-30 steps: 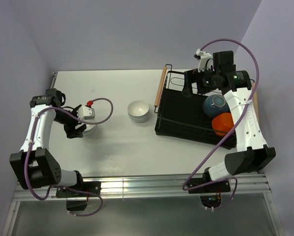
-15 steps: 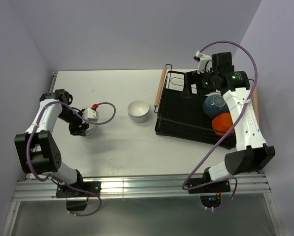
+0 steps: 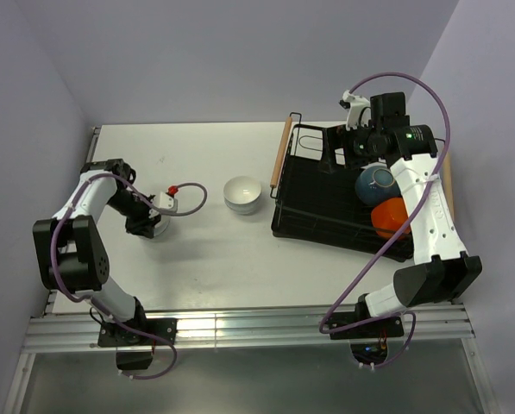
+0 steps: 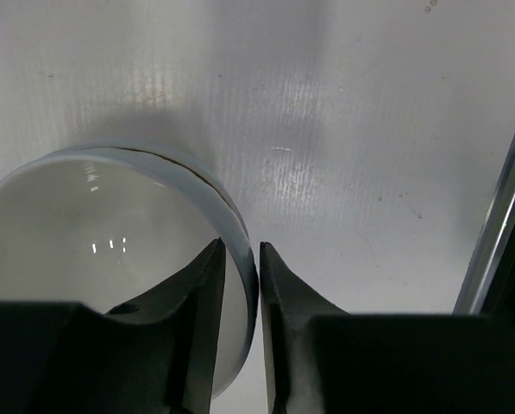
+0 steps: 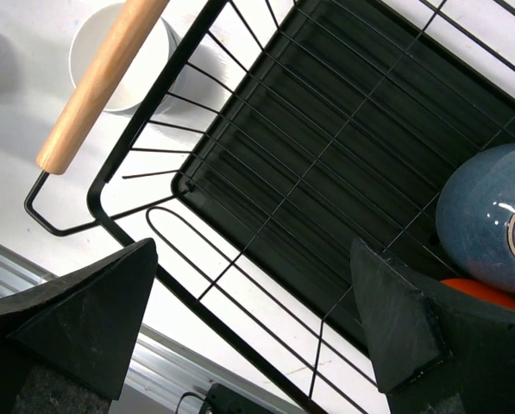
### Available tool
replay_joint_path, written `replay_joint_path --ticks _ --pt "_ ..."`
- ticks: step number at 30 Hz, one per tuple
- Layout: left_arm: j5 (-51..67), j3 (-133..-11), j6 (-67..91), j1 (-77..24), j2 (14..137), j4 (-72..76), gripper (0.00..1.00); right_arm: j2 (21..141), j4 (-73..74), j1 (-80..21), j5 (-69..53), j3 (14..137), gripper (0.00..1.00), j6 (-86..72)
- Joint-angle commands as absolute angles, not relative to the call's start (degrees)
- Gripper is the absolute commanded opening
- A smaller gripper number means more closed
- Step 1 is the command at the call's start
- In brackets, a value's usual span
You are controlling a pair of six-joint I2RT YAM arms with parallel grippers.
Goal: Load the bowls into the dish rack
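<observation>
A white bowl (image 4: 93, 250) sits on the table at the left, seen under the left arm's wrist as white bowl (image 3: 158, 229). My left gripper (image 4: 240, 246) pinches its rim, one finger inside and one outside. A second white bowl (image 3: 242, 193) stands mid-table, left of the dish rack (image 3: 317, 220). Inside the rack lie a dark blue bowl (image 3: 378, 183) and an orange bowl (image 3: 390, 216). My right gripper (image 5: 253, 248) hangs wide open above the rack's far left corner with nothing between its fingers; below it show the dish rack (image 5: 326, 147) and the blue bowl (image 5: 486, 224).
The rack's wooden handle (image 5: 97, 86) runs along its left end, close to the middle white bowl (image 5: 149, 52). A metal rail (image 4: 499, 224) marks the table's edge beside the left gripper. Purple walls close in at back and sides.
The left arm has folded in and lowered onto the left bowl, and its jaws have closed from wide apart onto the rim. The right arm has barely moved.
</observation>
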State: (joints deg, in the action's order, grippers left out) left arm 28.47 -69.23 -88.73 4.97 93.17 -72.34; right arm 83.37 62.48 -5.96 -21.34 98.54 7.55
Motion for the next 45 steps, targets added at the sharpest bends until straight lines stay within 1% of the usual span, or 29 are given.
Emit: replay_joint_path --ticks 1,2,4,5,7,8,9,15,22,23,25,27,32,33,36,37,39,40,41,44,45 --pt "28.4 -70.8 -88.8 4.0 93.1 -74.9 0.28 82.2 62.8 -5.9 -20.8 98.3 1.00 8.4" --pt "28.1 -70.6 -88.5 3.8 92.8 -74.9 0.26 82.2 62.8 -5.9 -20.8 98.2 1.00 8.4" --pt "27.6 -70.5 -88.4 3.3 92.6 -74.9 0.18 82.2 62.7 -5.9 -21.1 98.1 1.00 8.3" --pt "27.6 -70.6 -88.3 3.2 92.4 -75.0 0.12 82.1 62.8 -5.9 -21.2 98.1 1.00 8.3" --pt "27.5 -70.9 -87.8 3.1 91.9 -75.3 0.08 81.8 62.6 -5.8 -21.3 98.1 1.00 8.2" --pt "27.6 -71.4 -87.2 3.0 91.2 -75.1 0.03 81.7 62.5 -5.9 -21.4 98.2 1.00 8.1" --pt "27.7 -71.7 -86.5 2.9 90.7 -74.8 0.00 81.6 62.4 -5.9 -21.4 98.2 1.00 8.0" --pt "27.6 -74.9 -83.2 2.0 86.4 -74.6 0.00 80.0 60.7 -5.9 -23.3 98.6 1.00 5.9" --pt "30.3 -84.6 -80.2 0.5 79.5 -75.1 0.00 77.6 55.7 -5.9 -24.1 99.3 1.00 0.1" --pt "30.4 -85.6 -79.4 -2.2 78.6 -74.8 0.00 77.4 54.7 -5.9 -23.8 99.4 1.00 -1.5" --pt "31.3 -88.0 -77.7 -4.3 75.3 -71.9 0.00 76.8 53.7 -5.8 -23.0 99.7 1.00 -3.8" --pt "31.6 -89.0 -75.6 -7.9 73.0 -66.7 0.00 76.2 52.1 -5.6 -22.9 99.6 1.00 -5.1" --pt "29.7 -91.2 -71.2 -19.8 68.9 -56.7 0.00 75.1 50.4 -4.6 -25.9 100.4 0.98 -7.2" --pt "28.7 -92.8 -69.9 -23.3 69.3 -54.5 0.00 75.5 51.0 -4.2 -27.8 101.8 0.99 -6.9" --pt "26.4 -94.6 -67.2 -28.8 70.0 -50.6 0.00 75.7 52.6 -2.0 -32.7 103.3 1.00 -6.4" --pt "24.5 -94.5 -66.7 -32.6 70.6 -49.1 0.00 75.6 52.9 -1.3 -37.1 103.4 1.00 -6.5" --pt "22.2 -93.9 -67.0 -36.5 71.0 -44.8 0.00 75.0 52.4 1.8 -40.8 102.7 1.00 -7.8" --pt "21.0 -93.6 -67.7 -40.0 71.9 -43.7 0.00 74.6 51.9 3.1 -43.2 102.1 1.00 -9.9" --pt "18.8 -93.5 -69.5 -41.7 72.5 -42.6 0.00 74.1 50.1 4.4 -48.2 101.5 1.00 -11.1" --pt "18.0 -93.7 -71.4 -45.8 75.2 -40.3 0.00 72.6 45.9 9.9 -57.4 98.3 1.00 -16.7" --pt "18.1 -94.0 -71.6 -46.2 75.8 -38.2 0.00 72.2 45.4 10.8 -58.4 97.1 1.00 -17.4"
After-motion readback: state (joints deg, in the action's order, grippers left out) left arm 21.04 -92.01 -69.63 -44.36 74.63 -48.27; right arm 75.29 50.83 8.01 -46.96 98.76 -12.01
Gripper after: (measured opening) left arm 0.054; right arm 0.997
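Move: The top white bowl of the left stack is what I'm after: its middle lies about 5 cm ahead of my left hand, level sideways and 2 cm below, its near rim between my open fingers; the lower bowl sits right beneath it. The centre bowls stand some 14 cm ahead and 26 cm right, the rack's wooden handle about 22 cm ahead and 35 cm right. From my right hand the top bowl lies roughly 50 cm left, 3 cm back and 23 cm below. I shut my left fingers on the bowl's near rim, lift it about 27 cm, and from partway up swing it some 25 cm to the right towards the rack, level sideways with the centre bowls but high and short of them. The wrist swings the fingers from down to forward, some 60 degrees in all. My empty right hand rises about 10 cm, staying wide open and rolling its left side up nearly 30 degrees. ##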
